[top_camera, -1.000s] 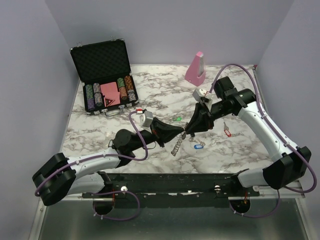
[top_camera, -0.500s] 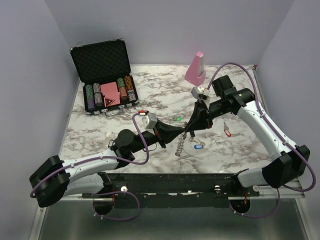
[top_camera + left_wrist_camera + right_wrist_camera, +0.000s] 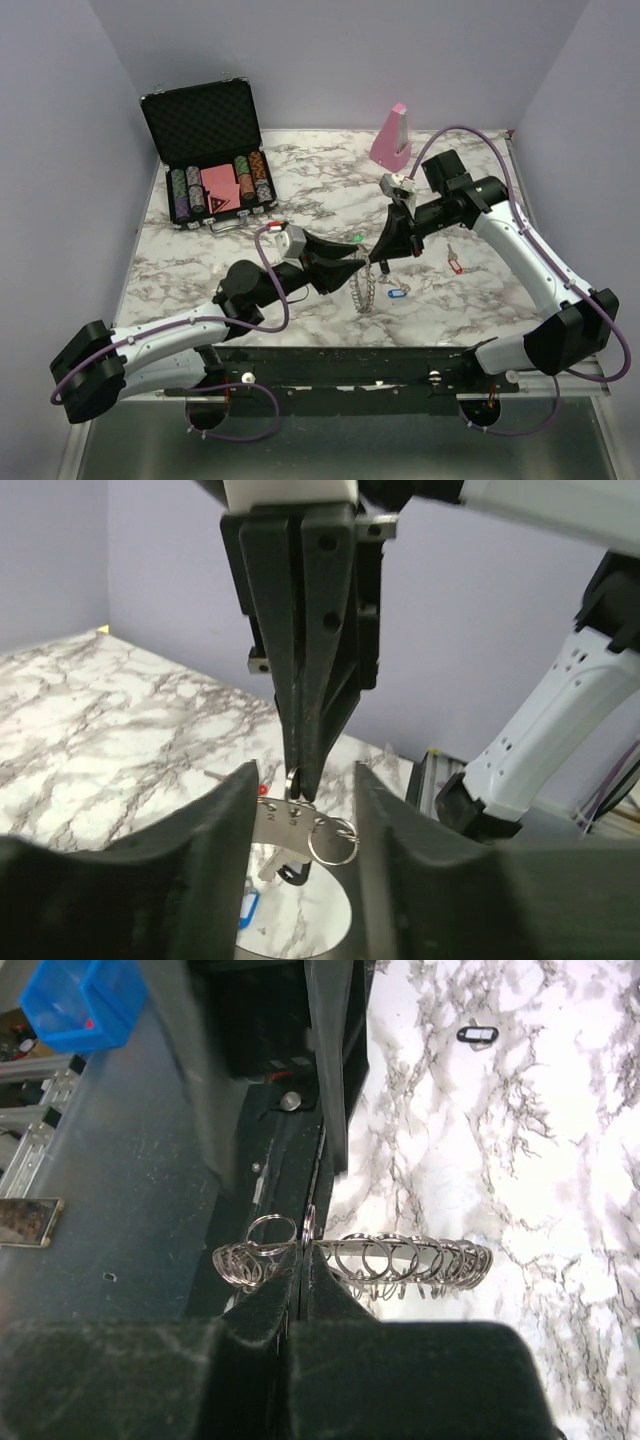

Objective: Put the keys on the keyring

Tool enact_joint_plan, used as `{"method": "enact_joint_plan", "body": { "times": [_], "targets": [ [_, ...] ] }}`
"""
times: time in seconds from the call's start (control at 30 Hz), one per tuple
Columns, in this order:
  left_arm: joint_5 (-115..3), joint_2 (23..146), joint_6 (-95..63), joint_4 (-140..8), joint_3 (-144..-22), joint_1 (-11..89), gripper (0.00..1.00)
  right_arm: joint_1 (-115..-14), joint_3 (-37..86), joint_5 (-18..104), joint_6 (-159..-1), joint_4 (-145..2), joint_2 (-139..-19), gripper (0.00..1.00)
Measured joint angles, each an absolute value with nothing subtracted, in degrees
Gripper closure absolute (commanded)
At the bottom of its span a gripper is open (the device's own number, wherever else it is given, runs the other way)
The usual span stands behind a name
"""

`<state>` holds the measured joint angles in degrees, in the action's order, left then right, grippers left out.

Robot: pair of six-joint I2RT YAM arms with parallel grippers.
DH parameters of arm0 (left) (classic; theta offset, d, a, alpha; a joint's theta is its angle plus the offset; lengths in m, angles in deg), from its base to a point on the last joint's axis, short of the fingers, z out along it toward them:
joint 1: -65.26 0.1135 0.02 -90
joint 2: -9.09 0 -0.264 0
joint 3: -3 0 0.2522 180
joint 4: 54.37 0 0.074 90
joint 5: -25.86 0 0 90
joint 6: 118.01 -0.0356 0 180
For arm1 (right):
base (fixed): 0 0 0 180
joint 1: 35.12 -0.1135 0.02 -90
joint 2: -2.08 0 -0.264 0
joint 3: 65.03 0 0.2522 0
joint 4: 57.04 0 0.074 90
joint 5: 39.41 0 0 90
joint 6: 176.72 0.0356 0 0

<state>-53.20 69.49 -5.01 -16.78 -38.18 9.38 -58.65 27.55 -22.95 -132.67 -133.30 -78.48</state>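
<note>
The grey keyring [image 3: 366, 292] hangs edge-on over the marble table, its rim lined with small loops. My right gripper [image 3: 376, 262] is shut on its top edge; the right wrist view shows the keyring [image 3: 420, 1257] pinched at the tips of that gripper [image 3: 303, 1250]. My left gripper [image 3: 352, 268] is open. In its wrist view the keyring [image 3: 283, 813] sits between the spread jaws of the left gripper [image 3: 305, 780]. A key with a black head lies on the table. Loose keys lie on the table: green [image 3: 357, 238], blue [image 3: 394, 294], red [image 3: 456, 266].
An open black case of poker chips [image 3: 215, 185] stands at the back left. A pink wedge-shaped block [image 3: 392, 135] stands at the back, right of centre. A black tag [image 3: 475, 1034] lies on the marble. The black frame rail [image 3: 340, 365] runs along the near edge.
My left gripper has opened and let go of the keyring. My right gripper has shut on the ring's top edge, and the ring now hangs from it, slightly further right.
</note>
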Motion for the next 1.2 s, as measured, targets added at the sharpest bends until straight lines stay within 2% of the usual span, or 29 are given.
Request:
{"method": "enact_joint_plan", "body": {
  "times": [0.1, 0.23, 0.43, 0.6, 0.77, 0.93, 1.2],
  "targets": [
    [-53.3, 65.0, -5.0, -17.6, -37.2, 10.2, 0.29, -57.8, 27.5, -21.7, -132.1, -133.1, -78.1, 1.00],
    [-53.2, 57.8, -4.9, -21.8, -36.8, 12.1, 0.18, -54.2, 26.6, -19.4, -130.2, -131.7, -75.8, 1.00],
    [-53.0, 49.1, -3.2, -39.0, -37.8, 18.9, 0.01, -49.6, 26.1, -9.0, -126.6, -128.1, -73.8, 1.00],
    [-53.0, 42.3, -3.5, -54.0, -39.6, 24.6, 0.01, -46.7, 26.3, 3.7, -124.7, -125.5, -73.9, 1.00],
    [-53.0, 40.3, -11.0, -69.5, -48.2, 26.3, 0.01, -39.1, 28.4, 12.9, -124.7, -123.8, -78.1, 0.99],
    [-53.4, 39.6, -19.8, -77.9, -52.4, 26.5, 0.01, -33.2, 32.9, 22.5, -125.5, -122.0, -87.7, 0.99],
    [-55.5, 35.2, -25.9, -82.0, -44.3, 26.7, 0.01, -32.3, 52.6, 36.0, -126.8, -121.7, -108.6, 0.98]
  ]
}}
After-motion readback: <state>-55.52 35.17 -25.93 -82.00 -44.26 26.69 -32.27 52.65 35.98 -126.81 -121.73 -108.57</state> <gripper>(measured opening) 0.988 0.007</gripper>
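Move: The keyring hangs from the right fingers, its middle some 5 cm below that hand, 3 cm back and 2 cm to its left; its way leads to clear marble about 29 cm ahead, 25 cm right and 27 cm below. From the right hand, the red key lies roughly 9 cm ahead and 24 cm right, the metronome 42 cm ahead and 11 cm right. From the just-opened left hand, the keyring is 3 cm back, level sideways and 6 cm below. The keyring, still pinched in the shut right fingers, is carried forward and right, nearly 40 cm over the table and, after a level start, down about 11 cm, while that hand swings some 55 degrees clockwise and its fingers tip down. The left hand spreads fully and backs off about 15 cm to the left, lifting a little at first and ending slightly lower. ##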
